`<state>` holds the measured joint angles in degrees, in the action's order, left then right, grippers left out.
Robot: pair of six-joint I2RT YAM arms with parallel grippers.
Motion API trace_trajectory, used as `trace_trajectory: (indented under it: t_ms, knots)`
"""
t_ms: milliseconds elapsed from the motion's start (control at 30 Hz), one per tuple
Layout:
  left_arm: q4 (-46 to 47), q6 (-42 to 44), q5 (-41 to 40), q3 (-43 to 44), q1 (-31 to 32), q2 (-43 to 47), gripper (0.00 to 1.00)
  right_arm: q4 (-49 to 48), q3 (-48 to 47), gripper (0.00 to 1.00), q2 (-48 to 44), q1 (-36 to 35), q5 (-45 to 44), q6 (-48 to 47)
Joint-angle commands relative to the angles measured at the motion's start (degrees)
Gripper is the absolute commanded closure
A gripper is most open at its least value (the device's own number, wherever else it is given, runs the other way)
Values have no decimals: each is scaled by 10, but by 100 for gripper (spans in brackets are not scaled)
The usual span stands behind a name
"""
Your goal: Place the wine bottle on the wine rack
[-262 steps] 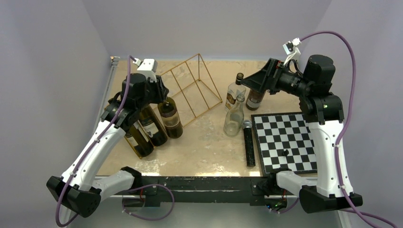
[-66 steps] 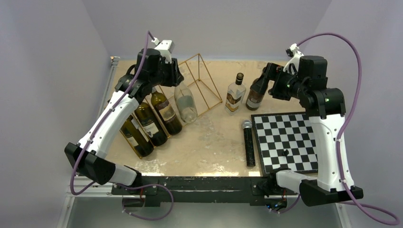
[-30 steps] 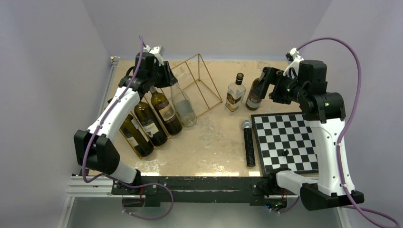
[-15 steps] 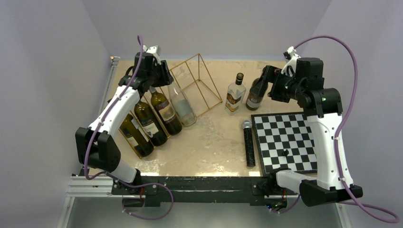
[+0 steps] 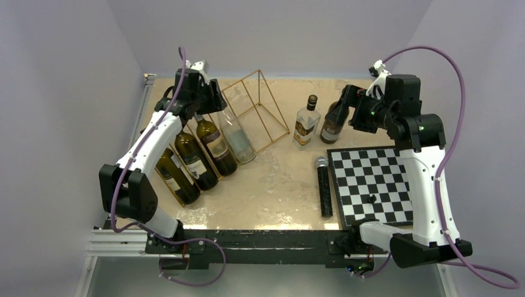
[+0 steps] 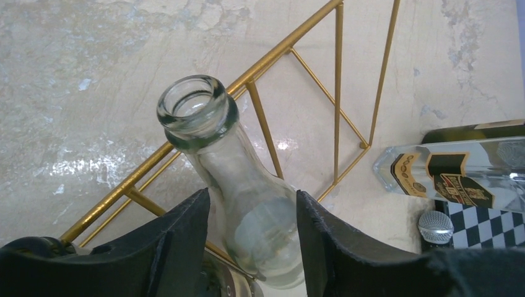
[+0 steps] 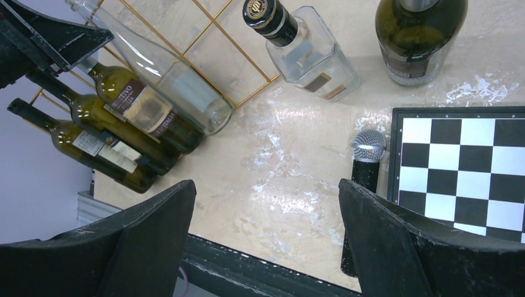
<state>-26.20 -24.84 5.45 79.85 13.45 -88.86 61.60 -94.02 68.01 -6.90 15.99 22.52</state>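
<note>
The clear glass wine bottle [image 5: 238, 139] lies slanted in a slot of the gold wire wine rack [image 5: 260, 111], mouth toward the back and base on the table. Beside it on the rack lie three dark green bottles [image 5: 197, 164]. My left gripper [image 5: 212, 102] is at the clear bottle's neck; in the left wrist view its open jaws [image 6: 252, 195] straddle the bottle [image 6: 247, 204] over the rack's wires [image 6: 337, 93] with slim gaps either side. My right gripper [image 5: 347, 102] hovers wide open at the back right, and nothing sits between its fingers [image 7: 266, 185].
A dark green bottle [image 5: 332, 127] and a square clear liquor bottle [image 5: 306, 124] stand at the back, right of the rack. A black microphone [image 5: 324, 185] lies beside the chessboard [image 5: 371, 185], which carries a small dark piece. Walls close in on three sides.
My left gripper's jaws have parted from the clear bottle's neck, leaving the bottle resting in the rack. The right arm has shifted only slightly near the dark green bottle.
</note>
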Motion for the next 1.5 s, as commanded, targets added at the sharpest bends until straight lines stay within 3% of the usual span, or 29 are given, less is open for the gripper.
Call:
trace_trajectory:
  t_ms: [0, 100, 200, 367, 600, 700, 800, 1033, 1167, 1467]
  knots:
    - [-6, -18, 47, 24, -4, 34, 39, -25, -20, 10, -2, 0, 6, 0]
    - [-25, -19, 60, 36, -4, 42, 31, -25, -21, 11, -2, 0, 12, -3]
    - [-36, -13, 76, 43, -4, 52, 30, -22, -21, 10, -3, 0, 14, -2]
    - [34, 8, 240, 42, 8, 67, 23, -13, -26, 9, -6, 0, 12, -11]
    - [139, 50, 355, 49, 107, 42, 14, -16, -30, 8, -3, 0, 19, -13]
    - [195, 63, 381, 57, 150, 16, 1, -20, -30, 7, -2, 0, 23, -11]
    - [249, 78, 407, 65, 180, -13, 1, -21, -32, 7, -2, 0, 24, -6]
    - [289, 145, 342, 106, 237, -83, 1, -14, -31, 9, -2, 0, 27, 9]
    - [339, 142, 304, 111, 248, -109, 1, -8, -30, 9, -2, 0, 29, 8]
    - [338, 146, 218, 175, 263, -185, 1, -2, -35, 9, -2, 0, 48, 11]
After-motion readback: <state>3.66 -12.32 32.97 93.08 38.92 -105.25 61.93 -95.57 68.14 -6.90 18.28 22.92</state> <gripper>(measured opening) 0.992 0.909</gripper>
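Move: My left hand is around the neck of the clear bottle already leaning in the rack, whose middle lies about 5 cm back, 5 cm right and 9 cm below. Next comes the square bottle, roughly 33 cm to my right, 1 cm back and 9 cm lower. The dark wine bottle stands 12 cm right of it and 2 cm farther out. From my right hand, the square bottle is about 12 cm ahead, 7 cm left and 22 cm below. I spread my left fingers wide and back up off the clear bottle's neck, drawing back and rising about 10 cm. Then I swing right across the rack towards the square bottle, nearly 30 cm in all, turning the hand some 55 degrees clockwise until the fingers point right and almost level. I finish by sinking slightly and easing about 5 cm forward again, fingers open. ##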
